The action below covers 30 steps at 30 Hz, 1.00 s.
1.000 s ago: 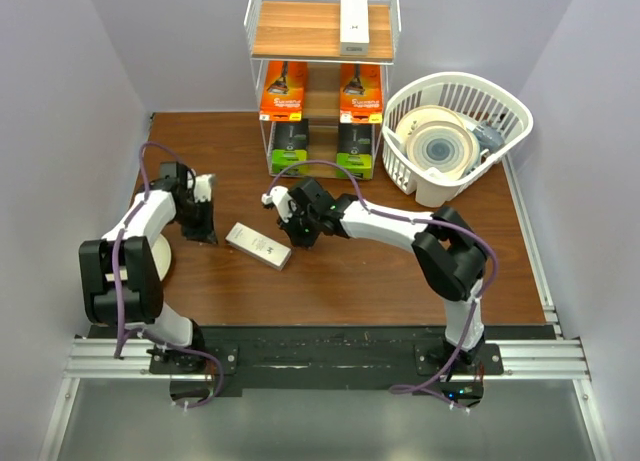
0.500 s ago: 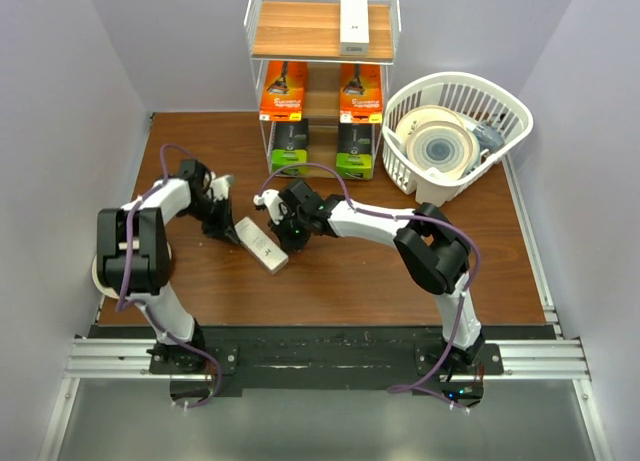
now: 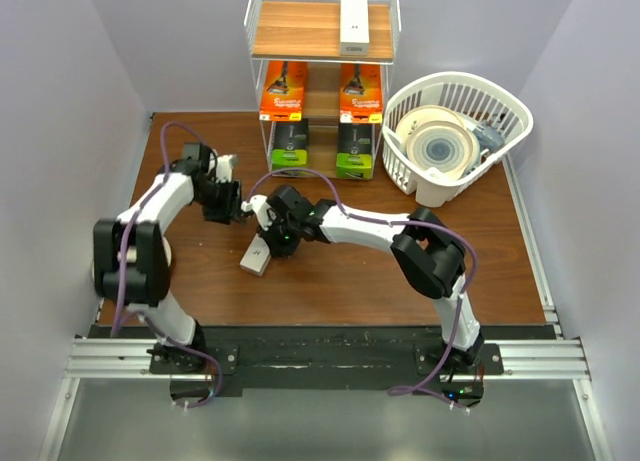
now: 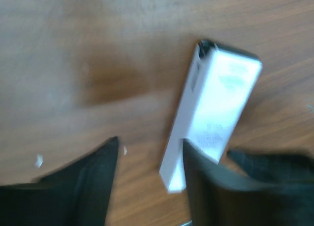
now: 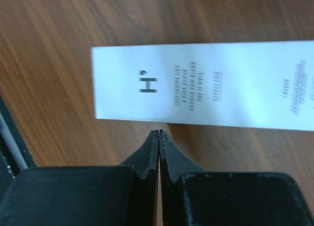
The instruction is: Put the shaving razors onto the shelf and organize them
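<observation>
One long slim white razor box (image 3: 253, 261) lies flat on the brown table, left of centre. My right gripper (image 3: 268, 238) is shut, and its closed tips (image 5: 159, 134) rest against the long side of that box (image 5: 206, 84). My left gripper (image 3: 240, 207) hovers just behind the box, open (image 4: 150, 142). The box's near end (image 4: 172, 179) lies beside the right-hand finger (image 4: 216, 187), ungripped. On the shelf (image 3: 300, 31), another white box (image 3: 353, 23) lies on the top board. Two orange cards (image 3: 283, 89) stand on the middle tier and two black, lime-ended boxes (image 3: 289, 146) on the bottom one.
A white slotted basket (image 3: 500, 96) holding cream plates stands to the right of the shelf. A cream plate (image 3: 165, 253) shows partly under my left arm at the table's left side. Grey walls close in the table on the left, back and right.
The white box has swung from lying across the table to pointing away from me. My left gripper moved toward the centre and opened. My right gripper shifted left, staying shut.
</observation>
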Tool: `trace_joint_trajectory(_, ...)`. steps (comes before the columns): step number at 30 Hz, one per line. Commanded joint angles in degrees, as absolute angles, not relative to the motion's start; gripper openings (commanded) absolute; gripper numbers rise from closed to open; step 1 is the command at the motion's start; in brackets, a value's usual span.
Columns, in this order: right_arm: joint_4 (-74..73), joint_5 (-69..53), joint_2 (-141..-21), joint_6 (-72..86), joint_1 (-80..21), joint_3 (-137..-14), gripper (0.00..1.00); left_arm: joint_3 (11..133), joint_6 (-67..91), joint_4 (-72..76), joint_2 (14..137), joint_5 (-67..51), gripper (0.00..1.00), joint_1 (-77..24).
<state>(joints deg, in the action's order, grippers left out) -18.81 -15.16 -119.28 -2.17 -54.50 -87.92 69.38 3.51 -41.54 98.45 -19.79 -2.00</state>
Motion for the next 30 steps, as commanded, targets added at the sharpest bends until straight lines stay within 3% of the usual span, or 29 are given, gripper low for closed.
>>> trace_joint_trajectory(1,-19.2,-11.9,-112.2,-2.7,-52.3,-85.5,0.10,61.5,4.8,-39.6,81.3,-17.0,0.66,-4.6)
trace_joint_trajectory(4,-20.0,-10.5,-106.5,-3.0,-49.8,-81.7,0.35,57.0,3.6,-37.7,77.4,-18.2,0.72,-9.3)
trace_joint_trajectory(7,-21.2,-10.3,-101.8,-2.9,-46.5,-78.1,0.47,52.9,2.8,-36.5,77.3,-17.4,0.73,-11.2)
trace_joint_trajectory(17,-20.1,-7.3,-91.9,-5.3,-41.6,-69.5,0.56,52.8,0.6,-36.8,83.8,-9.8,0.76,-19.4)
trace_joint_trajectory(30,-19.1,-7.9,-88.2,-4.8,-39.0,-65.6,0.58,51.4,2.7,-34.1,89.9,-4.3,0.74,-20.6)
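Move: The white razor box lies about 5 cm back and 6 cm to the right of the left gripper, some 5 cm below it. From the right gripper its middle is only about 3 cm ahead, 1 cm to the left and 3 cm down. On the bottom shelf, near hand height, the left green-and-black box stands 16 cm ahead and 12 cm right of the left gripper; its twin is 15 cm farther right, level with it. Bring the left gripper back about 8 cm and somewhat right, hopping up some 5 cm first, then sinking over the near end of the white razor box; open the fingers wider and turn the wrist clockwise about 15 degrees so they come to either side of the box's narrow width. Meanwhile clear the right gripper away to its right about 16 cm, rising and easing forward, its shut fingers opening past halfway. ##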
